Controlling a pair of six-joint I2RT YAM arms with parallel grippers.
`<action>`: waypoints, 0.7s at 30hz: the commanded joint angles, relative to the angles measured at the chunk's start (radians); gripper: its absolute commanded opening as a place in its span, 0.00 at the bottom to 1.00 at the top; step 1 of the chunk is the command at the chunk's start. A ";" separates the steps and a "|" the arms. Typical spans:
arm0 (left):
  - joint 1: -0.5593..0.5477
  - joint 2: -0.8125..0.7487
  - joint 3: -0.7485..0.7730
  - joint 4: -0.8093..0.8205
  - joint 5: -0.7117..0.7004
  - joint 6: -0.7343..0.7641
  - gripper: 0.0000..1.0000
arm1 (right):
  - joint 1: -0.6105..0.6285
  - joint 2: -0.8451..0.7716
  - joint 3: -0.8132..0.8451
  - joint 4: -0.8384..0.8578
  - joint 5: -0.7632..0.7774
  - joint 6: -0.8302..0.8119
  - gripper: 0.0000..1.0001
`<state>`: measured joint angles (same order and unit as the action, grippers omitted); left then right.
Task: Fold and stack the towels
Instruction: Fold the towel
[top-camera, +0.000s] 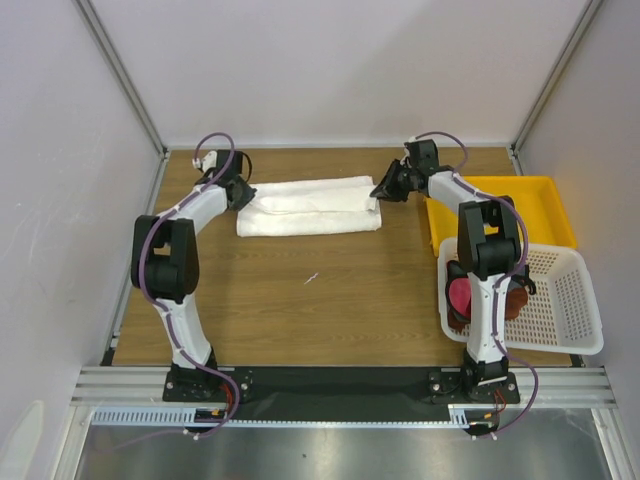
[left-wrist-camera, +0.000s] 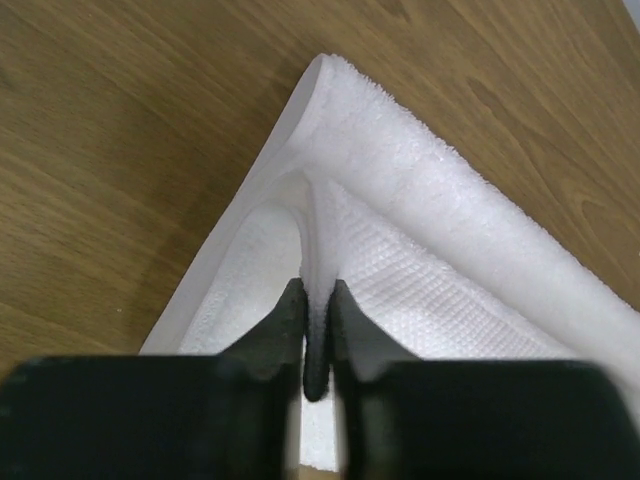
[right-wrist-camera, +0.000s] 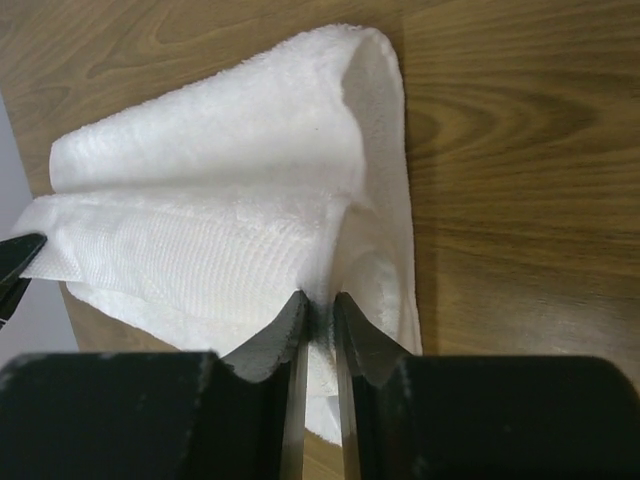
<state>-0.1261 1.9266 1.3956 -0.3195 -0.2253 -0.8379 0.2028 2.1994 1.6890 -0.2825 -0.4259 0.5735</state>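
A large white towel (top-camera: 310, 207) lies folded into a long strip across the back of the table. My left gripper (top-camera: 243, 192) is at its left end, and the left wrist view shows the gripper (left-wrist-camera: 317, 295) pinched shut on a raised fold of the towel (left-wrist-camera: 430, 190). My right gripper (top-camera: 383, 190) is at the right end. In the right wrist view that gripper (right-wrist-camera: 320, 305) is likewise shut on a pleat of the towel (right-wrist-camera: 230, 150). A magenta-pink towel (top-camera: 460, 293) and a reddish-brown towel (top-camera: 518, 300) lie in the basket, partly hidden by the right arm.
The white perforated basket (top-camera: 570, 300) stands at the right front of the table. A yellow tray (top-camera: 540, 200) sits behind it. Grey walls with metal posts close in the back and both sides.
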 joint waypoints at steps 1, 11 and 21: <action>0.014 0.000 0.046 0.029 -0.002 0.006 0.23 | -0.017 0.013 0.061 0.042 -0.027 0.019 0.21; 0.022 0.031 0.158 0.104 0.009 0.074 0.69 | -0.025 0.068 0.159 0.121 -0.106 0.097 0.51; 0.016 -0.119 0.041 0.028 0.013 0.063 0.84 | -0.031 -0.001 0.169 0.071 -0.025 0.094 0.63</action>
<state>-0.1101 1.9404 1.5570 -0.2668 -0.2062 -0.7586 0.1726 2.2749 1.8473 -0.1780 -0.5144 0.6960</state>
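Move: I'm still pinching the two near corners of the towel, already brought over onto the rest of it. From my left hand the folded towel's middle lies about 13 cm right and 3 cm back, some 2 cm lower; the thread scrap is roughly 14 cm right and 23 cm back. From my right hand the towel's middle is about 14 cm left and 3 cm back, and the yellow tray's middle some 27 cm right and 5 cm back. I open the fingers of both hands wide and let go of the flap's corners, then draw up and forward off them towards the table's far edge. My left hand rises about 6 cm and goes 5 cm forward, its fingers tipping up some 10 degrees; my right hand climbs and advances nearly 5 cm each way, rolling slightly so its left side lifts. ##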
